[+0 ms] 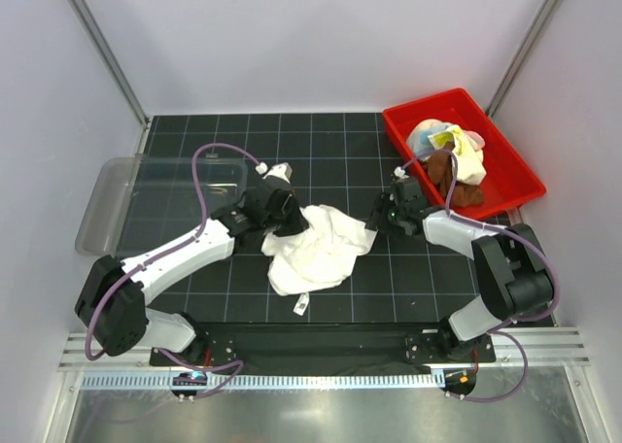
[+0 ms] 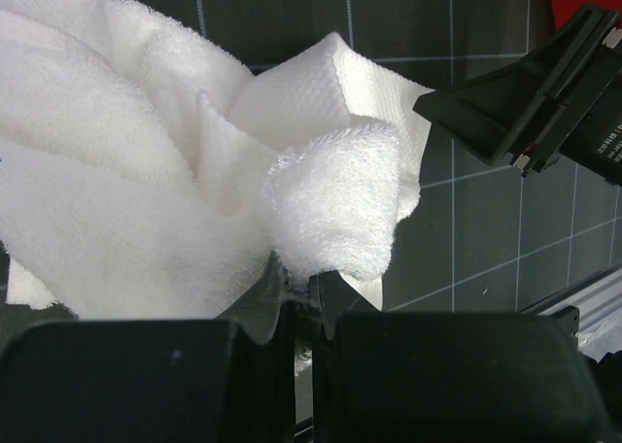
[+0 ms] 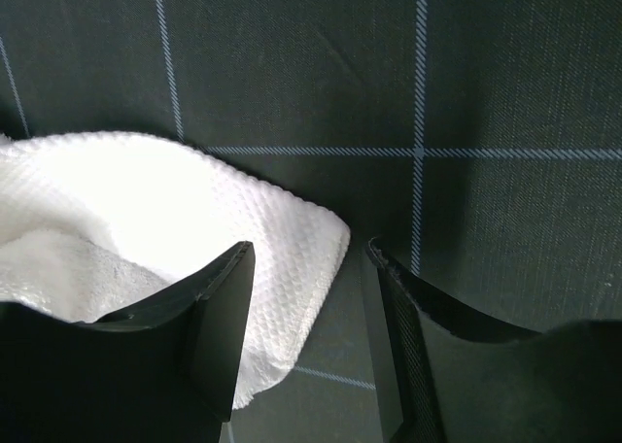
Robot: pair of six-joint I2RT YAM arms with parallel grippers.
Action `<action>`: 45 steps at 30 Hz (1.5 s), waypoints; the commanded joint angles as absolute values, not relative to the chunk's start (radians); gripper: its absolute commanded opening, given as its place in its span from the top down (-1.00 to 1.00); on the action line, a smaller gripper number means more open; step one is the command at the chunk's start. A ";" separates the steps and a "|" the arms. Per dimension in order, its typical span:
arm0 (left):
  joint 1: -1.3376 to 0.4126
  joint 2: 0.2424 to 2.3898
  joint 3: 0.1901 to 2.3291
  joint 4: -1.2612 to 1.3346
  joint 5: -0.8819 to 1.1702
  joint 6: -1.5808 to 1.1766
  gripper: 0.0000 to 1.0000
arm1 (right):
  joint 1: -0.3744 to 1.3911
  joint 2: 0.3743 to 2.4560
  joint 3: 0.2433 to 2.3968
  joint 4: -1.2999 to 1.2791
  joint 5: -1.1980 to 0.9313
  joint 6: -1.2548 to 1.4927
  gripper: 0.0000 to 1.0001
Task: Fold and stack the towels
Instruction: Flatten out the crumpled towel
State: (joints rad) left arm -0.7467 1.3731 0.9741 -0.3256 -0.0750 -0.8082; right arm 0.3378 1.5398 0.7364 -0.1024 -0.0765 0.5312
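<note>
A large cream-white towel (image 1: 321,251) lies crumpled in the middle of the black grid mat. My left gripper (image 1: 290,225) is at its upper left edge, shut on a fold of this towel (image 2: 335,210); the closed left gripper (image 2: 311,280) shows at the bottom of the left wrist view. My right gripper (image 1: 375,220) is low at the towel's right corner. In the right wrist view the right gripper (image 3: 306,268) is open, its fingers either side of the waffle-textured corner (image 3: 292,234). More towels sit bunched in the red bin: a brown one (image 1: 449,179), a yellow one (image 1: 442,136) and a pale one (image 1: 473,158).
The red bin (image 1: 413,120) stands at the back right of the mat. A clear plastic tub (image 1: 105,202) sits over the mat's left edge. The right gripper's dark body (image 2: 530,98) shows close by in the left wrist view. White walls enclose the cell.
</note>
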 commanded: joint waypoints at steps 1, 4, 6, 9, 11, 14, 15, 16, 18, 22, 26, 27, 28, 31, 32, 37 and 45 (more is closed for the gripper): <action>-0.753 1.382 0.985 -0.298 -0.061 -0.816 1.00 | 0.365 1.554 0.730 -0.032 -0.028 0.528 -0.08; -0.753 1.387 0.985 -0.299 -0.060 -0.818 1.00 | 0.388 1.548 0.721 -0.026 -0.015 0.529 0.03; -0.755 1.391 0.983 -0.295 -0.057 -0.819 1.00 | 0.388 1.548 0.718 -0.012 -0.018 0.529 0.17; -0.758 1.400 0.986 -0.288 -0.052 -0.821 1.00 | 0.388 1.571 0.723 -0.006 -0.005 0.522 0.50; -0.764 1.402 0.988 -0.287 -0.052 -0.825 1.00 | 0.388 1.577 0.732 -0.006 0.047 0.514 0.76; -0.773 1.399 0.989 -0.281 -0.026 -0.853 0.99 | 0.387 1.543 0.779 -0.126 0.162 0.467 0.98; -0.784 1.397 0.992 -0.282 -0.011 -0.859 0.92 | 0.387 1.528 0.845 -0.193 0.208 0.459 0.98; -0.816 1.396 1.008 -0.281 -0.005 -0.867 0.76 | 0.387 1.494 0.885 -0.266 0.253 0.445 0.98; -0.868 1.416 1.038 -0.278 0.017 -0.881 0.19 | 0.387 1.459 0.992 -0.432 0.339 0.385 0.98; -0.908 1.515 1.175 -0.313 0.175 -0.847 -0.42 | 0.356 1.385 1.107 -0.575 0.431 0.313 0.98; -0.852 1.554 1.382 -0.503 0.109 -0.669 -0.55 | 0.231 1.347 1.132 -0.580 0.396 0.236 0.98; -0.803 1.557 1.438 -0.540 0.103 -0.640 -0.55 | 0.206 1.345 1.121 -0.562 0.371 0.206 0.98; -0.778 1.557 1.457 -0.546 0.106 -0.596 -0.55 | 0.181 1.347 1.118 -0.551 0.303 0.195 0.98; -0.663 1.575 1.515 -0.539 0.141 -0.532 -0.59 | 0.135 1.342 1.112 -0.534 0.238 0.202 0.98; -0.643 1.591 1.534 -0.532 0.175 -0.513 -0.61 | 0.135 1.339 1.098 -0.520 0.195 0.204 0.98; -0.615 1.791 1.704 -0.544 0.236 -0.339 -0.60 | 0.124 1.295 1.112 -0.560 0.213 0.262 0.98; -0.623 1.930 1.773 -0.416 0.529 -0.244 -0.59 | 0.123 1.088 1.138 -0.530 0.062 0.322 0.98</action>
State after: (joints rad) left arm -0.6209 1.9369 1.7184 -0.4870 0.3977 -0.3058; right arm 0.1265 1.2274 1.1107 -0.6209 0.1638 0.2855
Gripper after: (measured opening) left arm 0.796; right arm 0.033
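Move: The towel's right-hand corner lies flat between the right hand's open fingers, about 1 cm to their left and 1 cm below; the heap's middle is some 13 cm left of that hand and 5 cm nearer. The red bin's middle is about 20 cm to its right and 16 cm farther out. The left hand still holds up a bunch of towel. From it the heap's middle is roughly 11 cm below, 4 cm right and 1 cm back, the corner about 17 cm right, 4 cm farther out and 11 cm down. The towel's right-hand corner is pinched as the right fingers close, then raised some 17 cm and drawn about 12 cm right towards the red bin, the wrist rolling left side down. The left fingers open and let go of their bunch; that hand swings right and back, loops up and forward, then sinks open towards the heap's far edge, turning clockwise. ##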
